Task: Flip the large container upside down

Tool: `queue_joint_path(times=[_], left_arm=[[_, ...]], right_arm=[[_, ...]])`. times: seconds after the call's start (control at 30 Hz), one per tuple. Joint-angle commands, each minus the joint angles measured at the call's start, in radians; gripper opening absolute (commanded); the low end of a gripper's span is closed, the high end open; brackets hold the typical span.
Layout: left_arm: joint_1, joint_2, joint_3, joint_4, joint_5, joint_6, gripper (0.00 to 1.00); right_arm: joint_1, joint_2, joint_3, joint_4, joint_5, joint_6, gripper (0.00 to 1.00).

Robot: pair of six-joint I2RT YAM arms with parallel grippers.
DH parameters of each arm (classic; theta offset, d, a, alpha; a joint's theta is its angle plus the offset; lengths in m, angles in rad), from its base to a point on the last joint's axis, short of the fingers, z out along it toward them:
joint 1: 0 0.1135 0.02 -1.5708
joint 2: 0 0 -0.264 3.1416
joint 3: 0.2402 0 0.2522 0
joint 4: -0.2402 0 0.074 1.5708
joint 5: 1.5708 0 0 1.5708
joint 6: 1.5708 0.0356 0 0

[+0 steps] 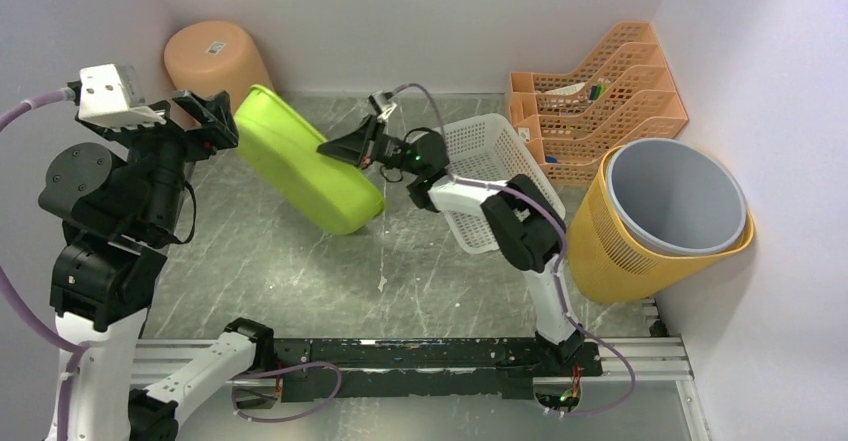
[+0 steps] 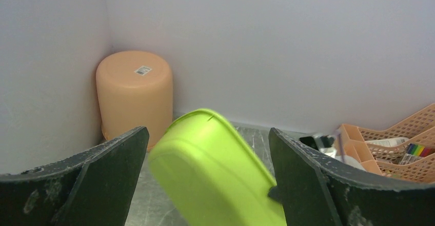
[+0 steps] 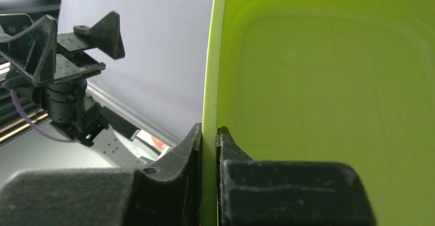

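Observation:
The large container is a lime-green tub (image 1: 300, 161), tilted steeply on its long side. Its lower end rests on the table and its upper end is raised toward the back left. My right gripper (image 1: 335, 148) is shut on the tub's rim. In the right wrist view the thin green rim sits clamped between the two black fingers of the right gripper (image 3: 209, 131), with the tub's inside (image 3: 328, 82) to the right. My left gripper (image 1: 215, 121) stands open at the raised end. Seen from the left wrist, the tub's underside (image 2: 215, 175) lies between the spread fingers of the left gripper (image 2: 208, 131), not touching them.
A peach bucket (image 1: 215, 56) stands upside down in the back left corner. A white mesh basket (image 1: 490, 161) lies under my right arm. Orange file trays (image 1: 600, 91) line the back right. A yellow mesh bin holding a grey bin (image 1: 660, 221) leans by the right wall.

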State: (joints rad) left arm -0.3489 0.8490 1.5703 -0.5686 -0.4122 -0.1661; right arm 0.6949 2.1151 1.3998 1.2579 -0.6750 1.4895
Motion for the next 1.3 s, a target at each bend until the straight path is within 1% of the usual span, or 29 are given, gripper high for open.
queue_joint_path(times=[0.0,0.1,0.2,0.3,0.4,0.57,0.7,0.93,1.07,1.27], left_arm=[[-0.001,0.012,0.053,-0.017,0.019,0.028,0.99],[-0.001,0.009,0.046,-0.016,0.022,0.024,0.99],[-0.001,0.006,0.038,-0.016,0.024,0.022,0.99],[-0.001,0.007,0.037,-0.02,0.02,0.025,0.99],[-0.001,0.007,0.037,-0.024,0.024,0.025,0.99],[-0.001,-0.004,0.014,-0.018,0.021,0.021,0.99],[-0.001,-0.013,-0.006,-0.011,0.021,0.014,0.99],[-0.001,-0.013,-0.021,-0.002,0.027,0.011,0.99],[-0.001,-0.014,-0.027,-0.004,0.026,0.009,0.98],[-0.001,-0.016,-0.032,-0.004,0.024,0.011,0.99]], right_arm=[[0.071,0.064,0.075,0.173,0.117,0.144,0.0],[0.088,0.114,0.068,0.176,0.176,0.185,0.0],[0.085,0.158,0.019,0.207,0.226,0.225,0.0],[0.071,0.168,-0.043,0.207,0.246,0.209,0.0],[0.026,0.14,-0.112,0.149,0.263,0.124,0.0],[-0.06,0.099,-0.178,0.008,0.249,-0.015,0.0],[-0.094,0.059,-0.21,-0.145,0.25,-0.139,0.0],[-0.104,-0.008,-0.247,-0.296,0.272,-0.272,0.0],[-0.105,-0.014,-0.244,-0.348,0.282,-0.311,0.0],[-0.098,-0.033,-0.242,-0.503,0.309,-0.408,0.0]])
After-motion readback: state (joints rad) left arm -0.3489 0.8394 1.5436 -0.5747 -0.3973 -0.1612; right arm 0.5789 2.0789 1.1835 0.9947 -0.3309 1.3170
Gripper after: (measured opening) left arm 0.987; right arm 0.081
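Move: The right hand holds the large green container by its rim. The open tabletop it is headed for lies some 5 cm ahead, 5 cm left and 28 cm below. From the same hand, the orange bin stands about 21 cm ahead and 22 cm left, and the white basket roughly 7 cm ahead and 35 cm right. From the left hand that patch is about 14 cm ahead, 9 cm right and 48 cm below. Still pinching the rim, the right hand eases back-left, then swings about 17 cm forward-right, sinking and turning clockwise. ##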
